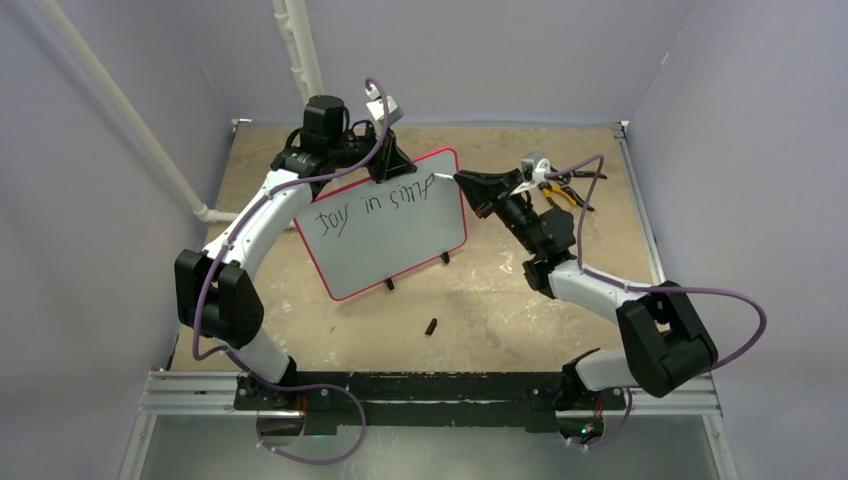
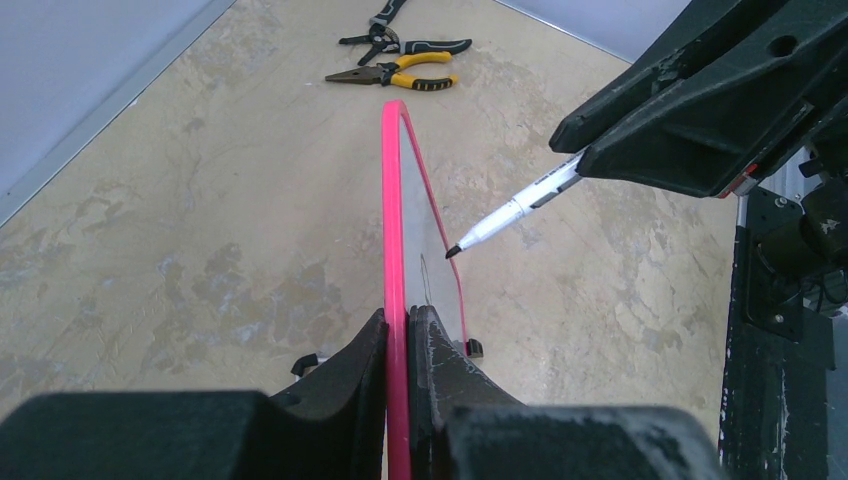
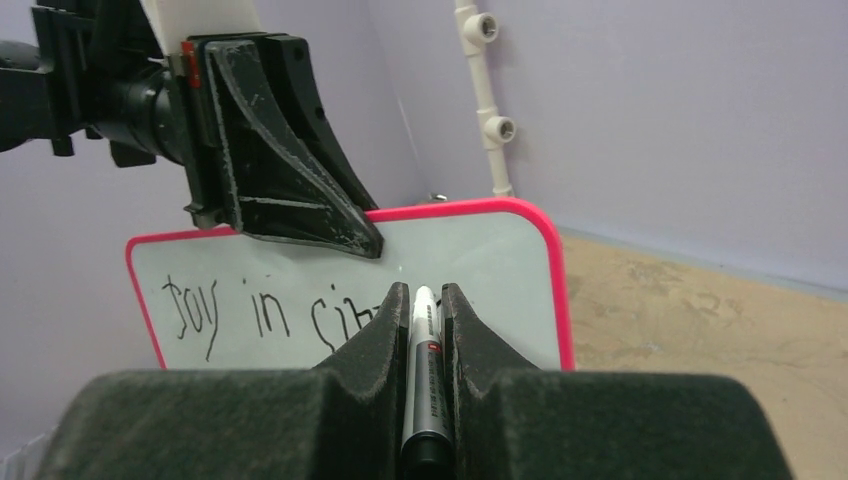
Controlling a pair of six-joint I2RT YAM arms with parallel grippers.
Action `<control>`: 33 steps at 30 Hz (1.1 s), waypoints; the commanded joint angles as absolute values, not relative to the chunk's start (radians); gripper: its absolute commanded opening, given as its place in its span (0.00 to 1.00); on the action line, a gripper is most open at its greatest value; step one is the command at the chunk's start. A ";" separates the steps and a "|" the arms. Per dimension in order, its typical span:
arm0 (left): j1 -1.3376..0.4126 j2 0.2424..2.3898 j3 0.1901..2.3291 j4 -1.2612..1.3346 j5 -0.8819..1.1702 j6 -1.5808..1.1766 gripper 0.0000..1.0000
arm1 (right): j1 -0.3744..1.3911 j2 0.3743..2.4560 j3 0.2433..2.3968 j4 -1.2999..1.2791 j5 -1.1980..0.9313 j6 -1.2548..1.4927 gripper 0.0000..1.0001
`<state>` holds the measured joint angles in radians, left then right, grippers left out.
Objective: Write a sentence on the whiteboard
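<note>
The whiteboard [image 1: 395,250] stands tilted on its two black feet in mid-table, pink rim all round. My left gripper [image 1: 393,163] is shut on its top edge; in the left wrist view the fingers pinch the pink rim [image 2: 393,220] at the left gripper [image 2: 398,318]. The sentence [image 1: 375,203] reads "Joy in simp" in black; its letters [image 3: 260,312] also show in the right wrist view. My right gripper [image 3: 423,292] is shut on a white marker [image 3: 424,340]. The marker's black tip [image 2: 453,251] is at the board face by the last letters.
Yellow-handled pliers [image 1: 560,195] and a dark tool lie at the back right, also seen as pliers [image 2: 400,76] beyond the board. A small black cap [image 1: 432,326] lies on the table in front of the board. White pipes [image 1: 300,50] run up the back wall.
</note>
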<state>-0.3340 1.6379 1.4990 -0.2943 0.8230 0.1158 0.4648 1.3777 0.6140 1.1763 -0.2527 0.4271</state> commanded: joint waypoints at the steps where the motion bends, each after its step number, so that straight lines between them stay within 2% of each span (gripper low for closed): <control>1: -0.314 1.635 1.469 -0.368 0.859 0.133 0.00 | 0.463 1.382 0.651 1.195 -0.180 0.411 0.00; 17: -0.314 1.631 1.469 -0.368 0.862 0.136 0.00 | 0.462 1.400 0.640 1.162 -0.141 0.392 0.00; 33: -0.313 1.632 1.468 -0.365 0.862 0.133 0.00 | 0.462 1.362 0.531 1.125 -0.133 0.403 0.00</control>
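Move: The clean spot for the next stroke, right after the "p" on the whiteboard, is about 5 cm ahead, 3 cm left and 1 cm above the right hand, whose marker tip stands just off the board. The "p" is some 4 cm ahead and 5 cm left, the board's right rim 6 cm straight ahead, both roughly level. The left gripper sits 3 cm ahead, 10 cm left, about level; from it the spot lies 2 cm ahead and 7 cm right. Keep the marker pinched in the right gripper and ease it forward about 1.5 cm and slightly right and down, turning a little clockwise, until the tip meets the board just right of the "p". Pause there, then draw the tip about 4 cm down the board, tipping the hand down roughly 5 degrees. Hold the left gripper still on the board's top edge. ##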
